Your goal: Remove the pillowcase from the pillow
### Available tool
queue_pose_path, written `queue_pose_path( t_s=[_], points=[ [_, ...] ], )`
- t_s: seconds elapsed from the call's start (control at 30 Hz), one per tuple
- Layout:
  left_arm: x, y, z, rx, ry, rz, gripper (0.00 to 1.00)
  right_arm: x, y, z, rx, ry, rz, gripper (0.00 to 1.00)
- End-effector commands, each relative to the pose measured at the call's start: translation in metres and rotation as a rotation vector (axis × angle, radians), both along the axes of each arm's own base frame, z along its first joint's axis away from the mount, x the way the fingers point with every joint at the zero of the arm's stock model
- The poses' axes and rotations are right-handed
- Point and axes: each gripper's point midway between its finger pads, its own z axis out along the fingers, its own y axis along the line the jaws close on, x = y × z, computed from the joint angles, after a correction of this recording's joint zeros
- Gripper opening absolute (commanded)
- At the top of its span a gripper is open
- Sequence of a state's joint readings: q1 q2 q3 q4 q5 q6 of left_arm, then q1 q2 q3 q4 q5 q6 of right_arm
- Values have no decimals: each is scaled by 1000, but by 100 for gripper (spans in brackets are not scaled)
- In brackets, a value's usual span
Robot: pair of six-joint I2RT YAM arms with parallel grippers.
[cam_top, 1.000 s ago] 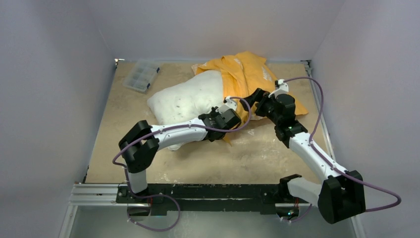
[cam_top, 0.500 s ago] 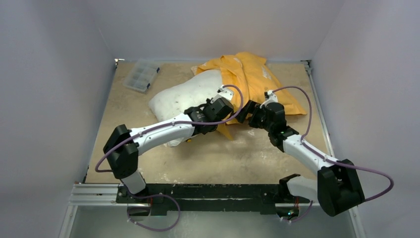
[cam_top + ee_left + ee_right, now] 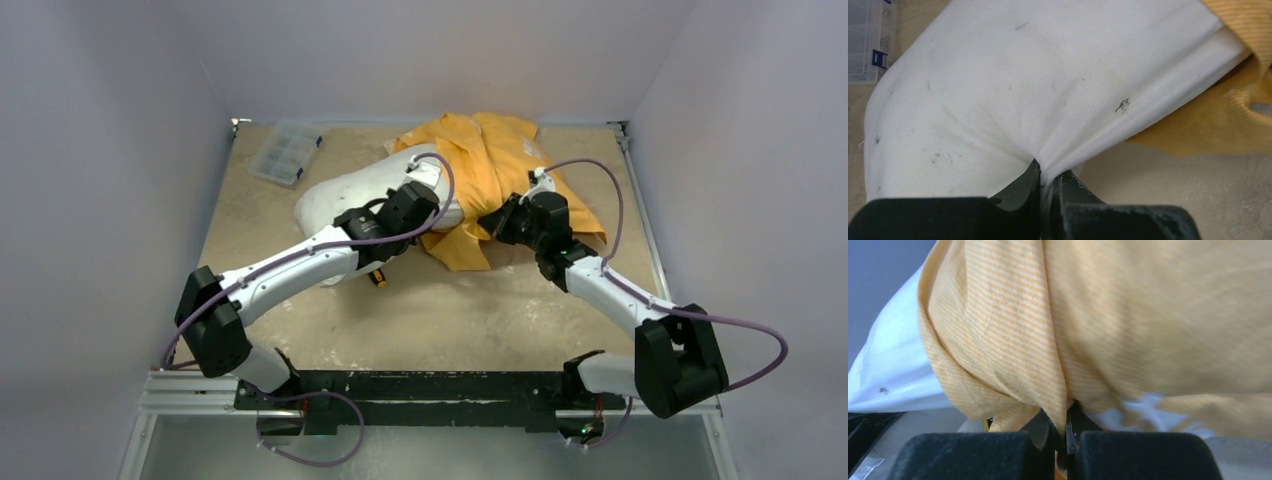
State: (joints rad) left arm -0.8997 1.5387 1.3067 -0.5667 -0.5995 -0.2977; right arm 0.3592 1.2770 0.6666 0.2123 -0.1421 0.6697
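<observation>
The white pillow (image 3: 335, 195) lies at the back middle of the table, its right end still inside the orange-yellow pillowcase (image 3: 490, 155). My left gripper (image 3: 432, 205) is shut on a pinched fold of the pillow (image 3: 998, 90), near the mouth of the pillowcase (image 3: 1228, 125). In the left wrist view the white cloth is squeezed between the left gripper's (image 3: 1047, 175) jaws. My right gripper (image 3: 490, 222) is shut on a fold of the pillowcase (image 3: 1123, 315) at its near edge. The striped cloth bunches into the right gripper's (image 3: 1062, 422) jaws, with the pillow (image 3: 893, 370) showing at the left.
A clear plastic organiser box (image 3: 285, 152) sits at the back left, close to the pillow's left end (image 3: 865, 45). Pale walls enclose the tan table (image 3: 450, 310) on three sides. A small black and orange thing (image 3: 378, 280) lies under the left forearm.
The right gripper has shut on the pillowcase's near edge after standing open. The left arm has risen, still holding the pillow. The right arm shifted left.
</observation>
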Motion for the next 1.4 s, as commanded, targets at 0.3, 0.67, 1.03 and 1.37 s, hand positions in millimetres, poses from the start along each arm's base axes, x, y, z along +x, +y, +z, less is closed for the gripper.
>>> queue_pose_path(
  t_s=[0.3,0.67,1.03,1.37],
  points=[
    [0,143,55,-43,-92,307,0,43,-197,128,-95,-268,-606,0],
    [-18,180,50,-39,-64,362,0,34,-242,176,-91,-361,-692,0],
    [-45,221,78,-89,-200,509,0,29,-270,231,-13,-459,-783,0],
    [-62,268,165,-119,-478,704,0,27,-275,295,3,-570,-798,0]
  ],
)
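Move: The left hand already pinches the near edge of the bare white pillow, whose exposed middle lies about 7 cm ahead, 6 cm left and 6 cm below. The right hand already grips the pillowcase, its bulk some 10 cm ahead, 2 cm right and 6 cm below; the bare pillow is about 24 cm left and 4 cm ahead of that hand. From the left hand, the screwdriver is 6 cm back, 4 cm left, and the parts box 24 cm ahead, 28 cm left, both some 17 cm lower. Both hands keep their pinch and pull apart: the right hand drags the bunched pillowcase off to the right about 22 cm, rising throughout and at the end going almost straight up, some 20 cm higher in all, while it turns about 30 degrees clockwise and its fingers tip upward. The left hand hauls the pillow's edge about 19 cm to the left, nearly stalling midway before pulling on, and rises some 10 cm with a slight draw back late on, its wrist turning counter-clockwise. ##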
